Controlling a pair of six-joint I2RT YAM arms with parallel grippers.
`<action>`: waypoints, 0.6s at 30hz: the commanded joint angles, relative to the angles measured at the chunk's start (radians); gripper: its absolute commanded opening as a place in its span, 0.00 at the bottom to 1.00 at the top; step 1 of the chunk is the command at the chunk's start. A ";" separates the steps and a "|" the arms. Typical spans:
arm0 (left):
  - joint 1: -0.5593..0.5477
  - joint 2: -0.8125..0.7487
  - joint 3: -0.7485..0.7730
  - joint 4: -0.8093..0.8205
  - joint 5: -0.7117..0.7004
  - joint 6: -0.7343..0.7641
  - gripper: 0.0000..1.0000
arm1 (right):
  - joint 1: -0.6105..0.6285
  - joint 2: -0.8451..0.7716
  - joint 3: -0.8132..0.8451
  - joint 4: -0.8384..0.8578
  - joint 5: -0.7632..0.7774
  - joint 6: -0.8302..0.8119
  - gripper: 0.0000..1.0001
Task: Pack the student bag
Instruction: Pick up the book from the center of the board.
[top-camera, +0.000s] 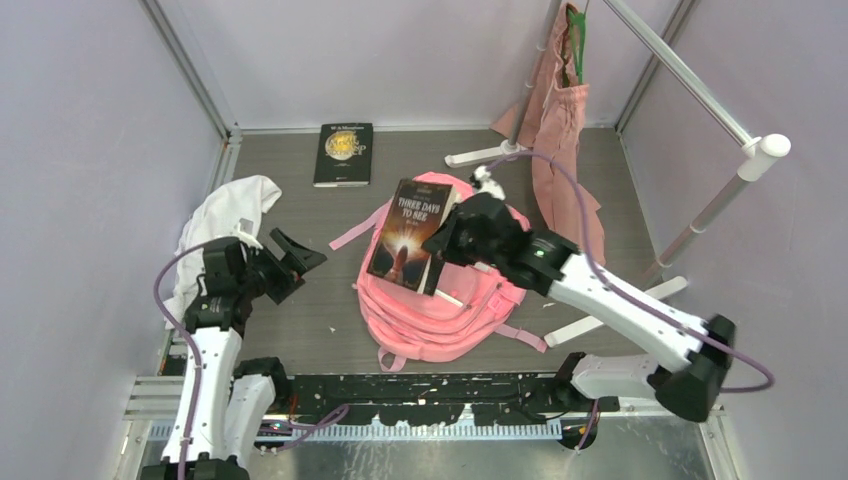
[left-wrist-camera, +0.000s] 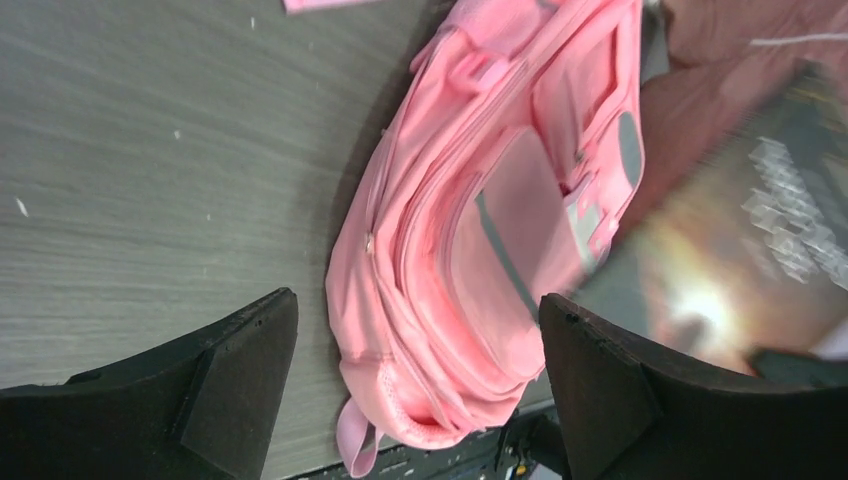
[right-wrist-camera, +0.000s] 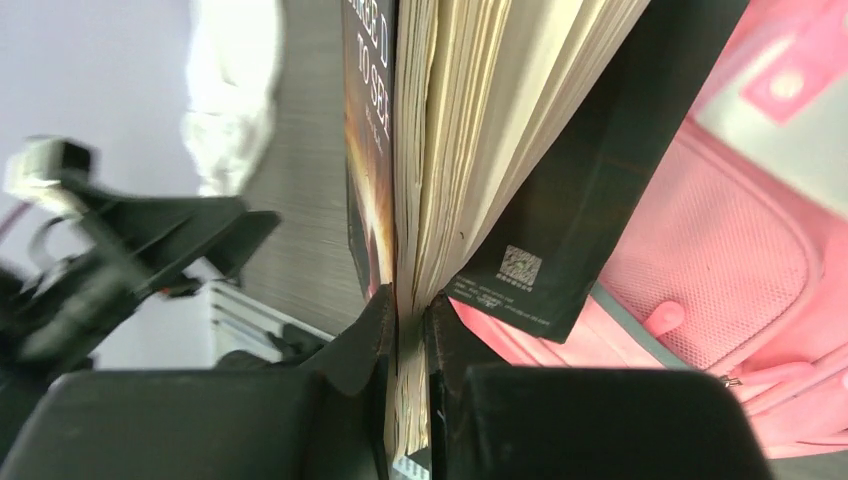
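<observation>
The pink student bag (top-camera: 440, 305) lies flat in the middle of the table, also seen in the left wrist view (left-wrist-camera: 480, 230) and the right wrist view (right-wrist-camera: 740, 250). My right gripper (right-wrist-camera: 410, 310) is shut on the pages of a dark paperback book (top-camera: 408, 235), holding it tilted above the bag; its page block (right-wrist-camera: 470, 120) fans out and the back cover hangs loose. My left gripper (top-camera: 290, 252) stands open to the left of the bag, nothing between its fingers (left-wrist-camera: 240, 370).
A second dark book (top-camera: 344, 153) lies at the back of the table. A white cloth (top-camera: 225, 215) is heaped at the left wall. A dusty-pink garment (top-camera: 560, 120) hangs on a white rack (top-camera: 700, 90) at the back right.
</observation>
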 joint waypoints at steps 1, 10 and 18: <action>-0.086 -0.060 -0.071 0.087 -0.022 -0.083 0.91 | -0.031 0.124 -0.048 0.167 -0.050 0.147 0.01; -0.335 -0.079 -0.232 0.220 -0.171 -0.221 0.93 | -0.151 0.357 -0.123 0.478 -0.317 0.363 0.01; -0.370 -0.059 -0.379 0.505 -0.245 -0.410 0.92 | -0.162 0.410 -0.141 0.602 -0.427 0.451 0.01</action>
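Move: The right hand holds the Three Days to See book above the pink backpack, whose middle is about 3 cm ahead, 1 cm left and 22 cm below. From the open left hand, the book's middle is about 18 cm right, 1 cm ahead and 7 cm higher; the backpack's is roughly 26 cm right, 2 cm ahead and 12 cm lower, and the white towel 18 cm left, 14 cm ahead and 16 cm lower. Right hand, still pinching the book, lowers it about 13 cm, then forward-left; open left hand sinks rightward towards it. ##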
